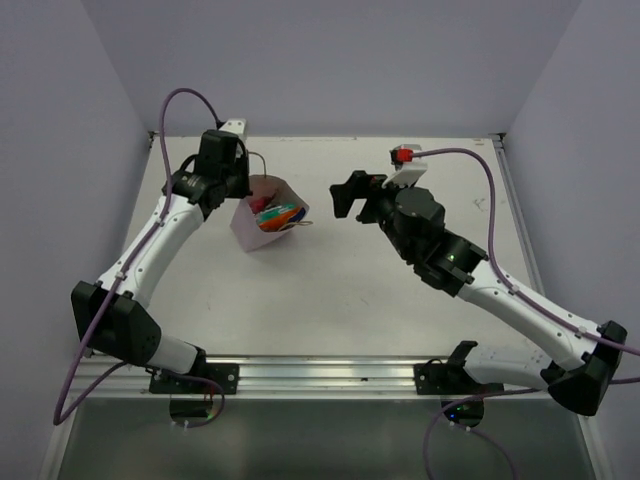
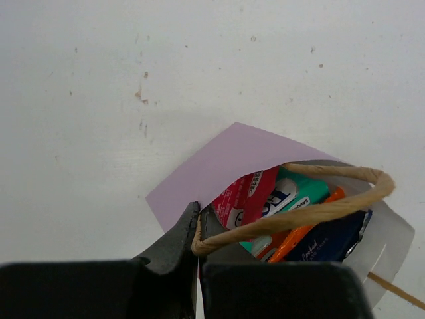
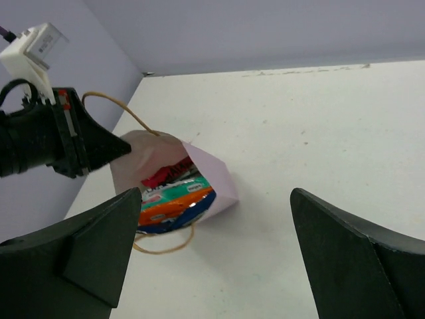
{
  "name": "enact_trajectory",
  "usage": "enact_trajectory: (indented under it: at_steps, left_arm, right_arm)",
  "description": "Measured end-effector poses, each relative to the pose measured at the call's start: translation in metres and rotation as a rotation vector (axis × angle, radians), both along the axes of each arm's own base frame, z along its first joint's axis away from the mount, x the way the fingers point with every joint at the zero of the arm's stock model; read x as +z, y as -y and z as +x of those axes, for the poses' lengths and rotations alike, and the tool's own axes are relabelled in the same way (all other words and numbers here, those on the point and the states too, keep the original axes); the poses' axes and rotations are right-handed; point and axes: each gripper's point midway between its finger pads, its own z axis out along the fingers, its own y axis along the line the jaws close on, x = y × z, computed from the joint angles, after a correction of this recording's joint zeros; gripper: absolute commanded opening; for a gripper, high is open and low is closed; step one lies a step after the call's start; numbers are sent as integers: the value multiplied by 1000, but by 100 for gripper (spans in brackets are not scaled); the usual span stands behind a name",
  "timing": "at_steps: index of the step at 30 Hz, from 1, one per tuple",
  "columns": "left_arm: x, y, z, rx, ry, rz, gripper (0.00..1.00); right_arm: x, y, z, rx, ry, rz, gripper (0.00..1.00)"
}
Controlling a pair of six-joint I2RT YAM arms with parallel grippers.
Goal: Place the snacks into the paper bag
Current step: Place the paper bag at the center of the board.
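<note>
The pale pink paper bag (image 1: 248,230) sits tilted at the table's back left, its mouth facing right. Several snacks (image 1: 278,213) show inside it: pink-red (image 2: 242,196), teal-green (image 2: 302,189), orange (image 2: 309,231) and dark blue (image 2: 335,240) packets. My left gripper (image 2: 198,214) is shut on the bag's rim where the tan string handle (image 2: 319,211) meets it. My right gripper (image 3: 216,193) stands wide open and empty above the table, to the right of the bag (image 3: 219,179) and apart from it. The bag's other handle (image 3: 163,247) sticks out from the rim.
The white table (image 1: 350,290) is closed in by lilac walls at the left, back and right. A metal rail (image 1: 320,372) with both arm bases runs along the near edge.
</note>
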Motion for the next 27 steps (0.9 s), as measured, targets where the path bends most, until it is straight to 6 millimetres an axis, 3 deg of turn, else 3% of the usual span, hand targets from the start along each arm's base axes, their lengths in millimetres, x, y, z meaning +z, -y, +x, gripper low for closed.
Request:
enact_trajectory:
  at_steps: [5, 11, 15, 24, 27]
  left_arm:
    - [13, -7, 29, 23, 7, -33, 0]
    - [24, -29, 63, 78, 14, -98, 0]
    - [17, -47, 79, 123, -3, -170, 0]
    - [-28, -99, 78, 251, -47, -276, 0]
    - [-31, -117, 70, 295, -31, -292, 3]
  right_arm:
    - [-4, 35, -14, -65, 12, -56, 98]
    - [-35, 65, -25, -126, -29, -148, 99]
    - [-53, 74, -30, -138, -59, -193, 99]
    - [-66, 85, -36, -151, -90, -237, 98]
    - [-70, 87, -38, -149, -102, -251, 98]
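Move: The left hand is shut on the rim of the tilted paper bag at one handle's root. The bag's middle is about 7 cm to that hand's right, some 9 cm lower and 1 cm ahead, its mouth facing right with the snacks inside. The board's centre is roughly 21 cm to the left hand's right, 2 cm ahead and 22 cm below. From the empty, open right hand the bag is about 24 cm left, 8 cm ahead and 22 cm below. Keeping its pinch on the rim, the left hand carries the bag forward about 8 cm with a slight rise, then swings left to some 12 cm over and sinks about 5 cm, rolling its left side down and turning counter-clockwise, so that the mouth comes round to face up. The right hand, still wide open, backs off from the bag, about 9 cm right, 7 cm down and a little back, its left side dipping. ##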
